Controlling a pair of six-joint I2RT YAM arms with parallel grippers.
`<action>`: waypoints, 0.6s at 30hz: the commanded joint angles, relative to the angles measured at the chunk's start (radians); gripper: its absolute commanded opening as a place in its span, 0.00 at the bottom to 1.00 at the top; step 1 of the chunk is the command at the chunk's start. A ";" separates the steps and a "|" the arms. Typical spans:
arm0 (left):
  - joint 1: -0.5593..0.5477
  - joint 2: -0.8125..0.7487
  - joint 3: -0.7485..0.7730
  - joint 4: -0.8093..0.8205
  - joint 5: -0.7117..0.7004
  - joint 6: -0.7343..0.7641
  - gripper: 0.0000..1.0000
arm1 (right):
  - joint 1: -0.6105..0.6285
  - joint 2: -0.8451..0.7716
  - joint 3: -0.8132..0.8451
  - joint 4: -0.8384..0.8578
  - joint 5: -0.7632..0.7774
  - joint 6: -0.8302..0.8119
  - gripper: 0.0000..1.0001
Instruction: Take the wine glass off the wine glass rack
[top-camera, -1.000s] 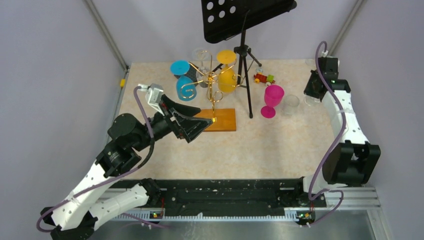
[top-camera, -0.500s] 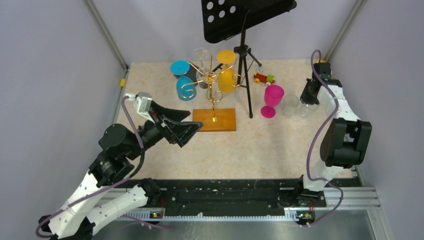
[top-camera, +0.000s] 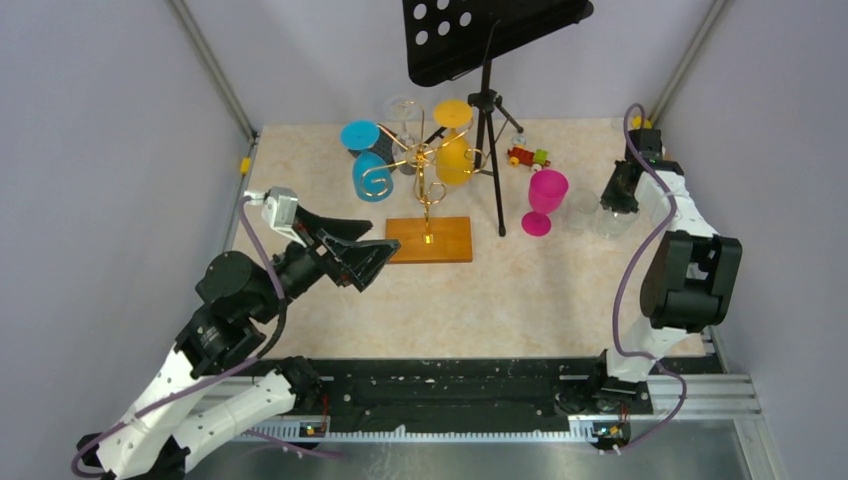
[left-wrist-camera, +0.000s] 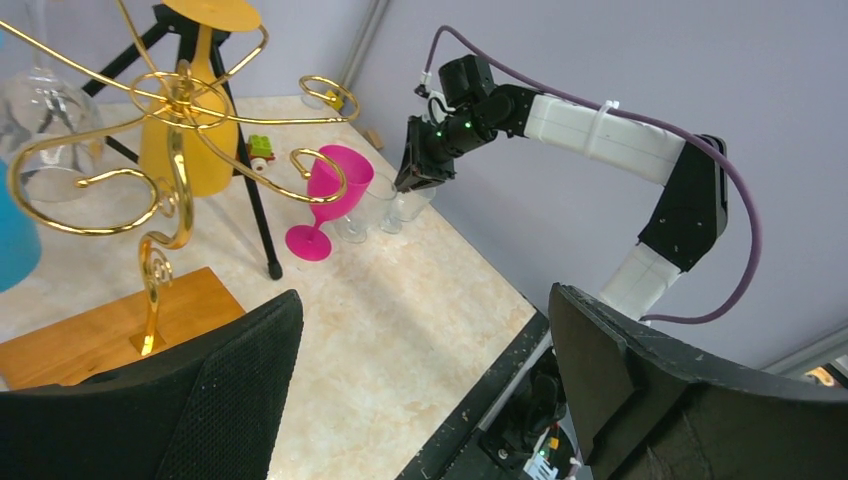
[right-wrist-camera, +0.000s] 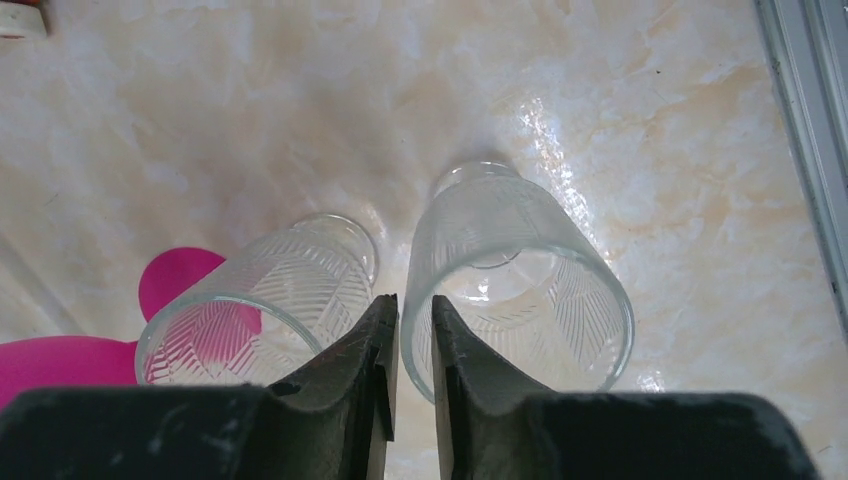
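Observation:
The gold wire wine glass rack (top-camera: 425, 178) stands on its wooden base (top-camera: 445, 243) at mid-table. A blue wine glass (top-camera: 366, 162), a clear one (top-camera: 402, 112) and a yellow one (top-camera: 453, 140) hang upside down on it. My left gripper (top-camera: 366, 262) is open and empty, a little near-left of the base; in the left wrist view (left-wrist-camera: 422, 300) the rack (left-wrist-camera: 170, 130) is ahead on the left. My right gripper (right-wrist-camera: 415, 305) is far right, just opening at the rim of a clear tumbler (right-wrist-camera: 520, 290), one finger inside and one outside.
A pink wine glass (top-camera: 545, 200) stands on the table right of the rack, with a second clear tumbler (top-camera: 582, 208) beside it. A black music stand (top-camera: 490, 60) stands behind the rack. A small toy (top-camera: 527, 156) lies at the back.
My left gripper has drawn back from the rack's base a little to the left. My right arm has folded and its gripper has set the tumbler down on the table.

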 joint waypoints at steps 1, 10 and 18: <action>0.005 -0.032 0.004 0.022 -0.089 0.036 0.95 | -0.007 0.009 0.027 0.020 0.033 0.008 0.24; 0.005 -0.023 0.032 -0.022 -0.261 0.091 0.95 | -0.007 -0.045 0.076 0.007 0.024 0.024 0.33; 0.004 0.048 0.049 -0.058 -0.460 0.059 0.95 | -0.007 -0.204 0.063 0.003 -0.011 0.047 0.35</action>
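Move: The clear wine glass just set down stands upright under the right hand, its middle about 3 cm right, 1 cm back and 6 cm below, its left wall between the fingertips. A second clear glass is 6 cm left, level, 6 cm below; the pink glass 14 cm left, 1 ahead, 4 below. From the left hand, the hanging blue glass lies roughly 25 cm ahead, 1 left and 16 below; the set-down glass 24 ahead, 47 right, 36 below. The clear glass's rim is let go as the right fingers spread from slightly parted to about a third open, after which that hand lifts straight up some 3 cm, its fingers tipping up a little. Meanwhile the left hand, kept wide open and empty, travels about 6 cm left and forward towards the hanging blue glass, turning some 20 degrees counter-clockwise. ##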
